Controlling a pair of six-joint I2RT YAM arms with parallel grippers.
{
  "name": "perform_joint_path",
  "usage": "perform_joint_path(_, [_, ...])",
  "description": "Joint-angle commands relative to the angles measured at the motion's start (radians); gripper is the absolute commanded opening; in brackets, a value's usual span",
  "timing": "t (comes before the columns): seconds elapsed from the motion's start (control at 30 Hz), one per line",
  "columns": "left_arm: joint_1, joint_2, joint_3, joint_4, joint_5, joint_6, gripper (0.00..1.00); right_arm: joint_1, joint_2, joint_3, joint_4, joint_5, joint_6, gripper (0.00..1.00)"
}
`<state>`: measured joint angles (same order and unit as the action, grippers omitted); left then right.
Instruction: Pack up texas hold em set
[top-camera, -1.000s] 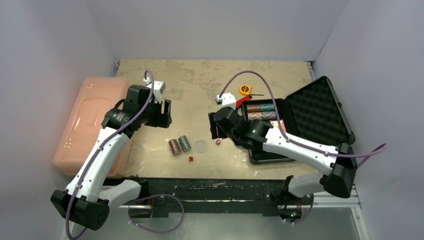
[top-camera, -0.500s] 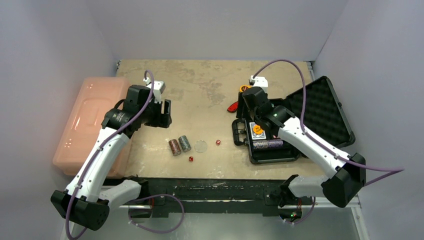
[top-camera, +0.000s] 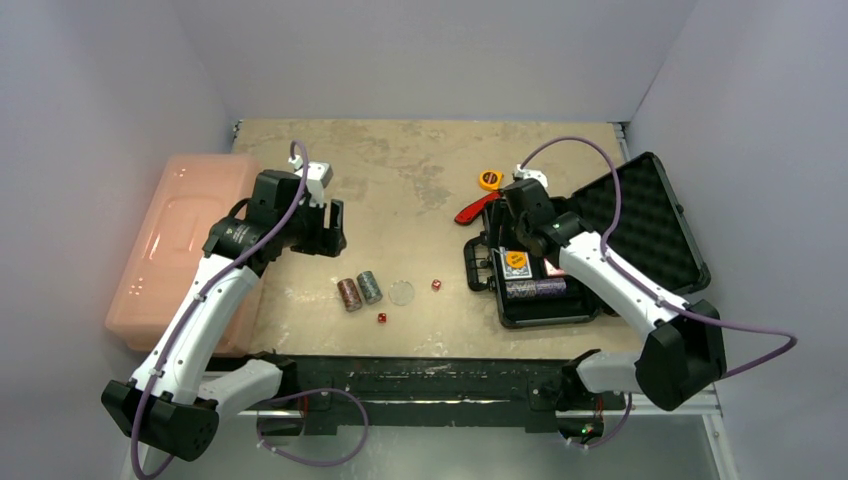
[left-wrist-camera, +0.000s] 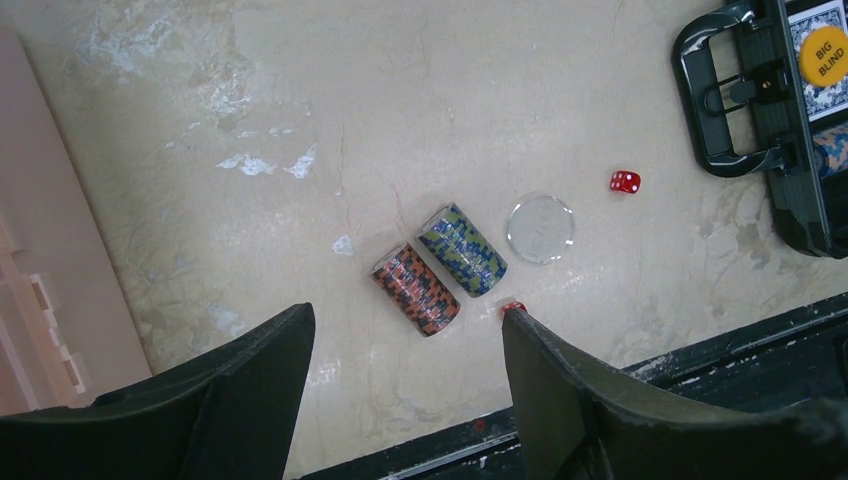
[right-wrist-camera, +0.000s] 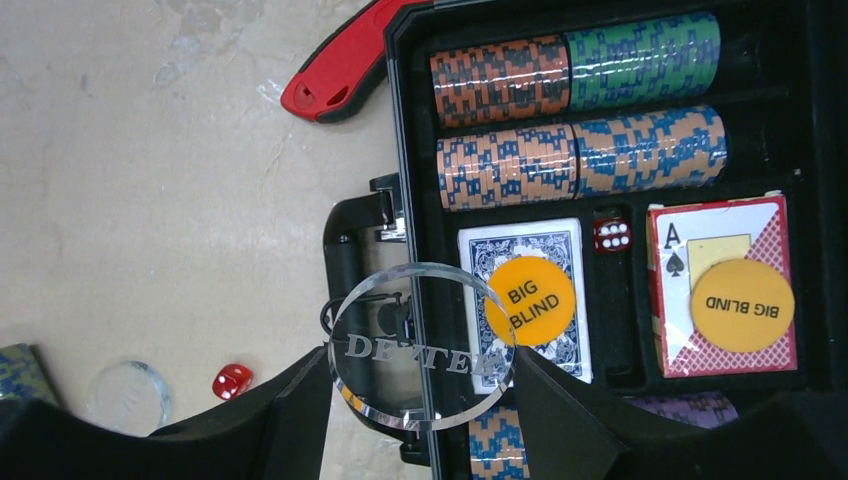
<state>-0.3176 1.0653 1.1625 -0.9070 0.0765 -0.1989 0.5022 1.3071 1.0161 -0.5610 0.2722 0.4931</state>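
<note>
The black case lies open at the right, its foam lid up. In its tray are chip rolls, two card decks each under an orange "Big Blind" button, and a red die. My right gripper hangs over the case's handle side, shut on a clear "Dealer" disc held by its edges. On the table lie two chip rolls, another clear disc and two red dice. My left gripper hovers open above the rolls, holding nothing.
A large pink bin fills the table's left side under the left arm. A yellow tape measure and a red-handled tool lie just behind the case's left corner. The black rail runs along the near table edge.
My right arm has swung from the middle of the table to the case's handle side and stands over it now. The left arm has not moved.
</note>
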Motion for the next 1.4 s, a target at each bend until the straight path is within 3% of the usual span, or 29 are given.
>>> perform_joint_path(0.0, [-0.01,-0.006,-0.014,0.028,0.019,0.006,0.68,-0.041,0.008,-0.007,0.047,-0.101,0.01,0.31])
perform_joint_path(0.17, [-0.018,-0.004,-0.014,0.026,0.011,0.005,0.68,-0.068,0.025,-0.014,0.047,-0.107,0.011,0.23])
perform_joint_path(0.67, [-0.02,-0.013,-0.011,0.026,0.029,0.006,0.68,-0.118,0.025,-0.105,0.074,-0.087,0.017,0.24])
perform_joint_path(1.37, [-0.035,0.0,-0.015,0.029,0.034,0.004,0.68,-0.155,0.149,-0.071,0.078,-0.078,0.017,0.28])
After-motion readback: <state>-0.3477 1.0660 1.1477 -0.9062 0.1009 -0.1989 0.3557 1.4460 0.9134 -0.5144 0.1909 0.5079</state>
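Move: The right hand already holds the clear dealer disc over the case's left edge; the blue deck with its orange Big Blind button lies about 4 cm to its right, level fore and aft, some 10 cm below. The red deck is 15 cm right at the same depth, the peach-blue chip row 7 cm ahead and 6 cm right, and the case's die 4 cm ahead and 8 cm right. From the left hand the blue deck's button is roughly 5 cm ahead, 39 cm right and 18 cm down. The right hand keeps its grip on the edges of the clear dealer disc and sinks about 8 cm into the open case while easing some 4 cm to the right, in from above the case's left edge towards the orange Big Blind button on the blue deck. On the way down the wrist tips the fingers about 10 degrees further towards the table and turns slightly clockwise, and the hand ends close above that button with the disc still pinched. ##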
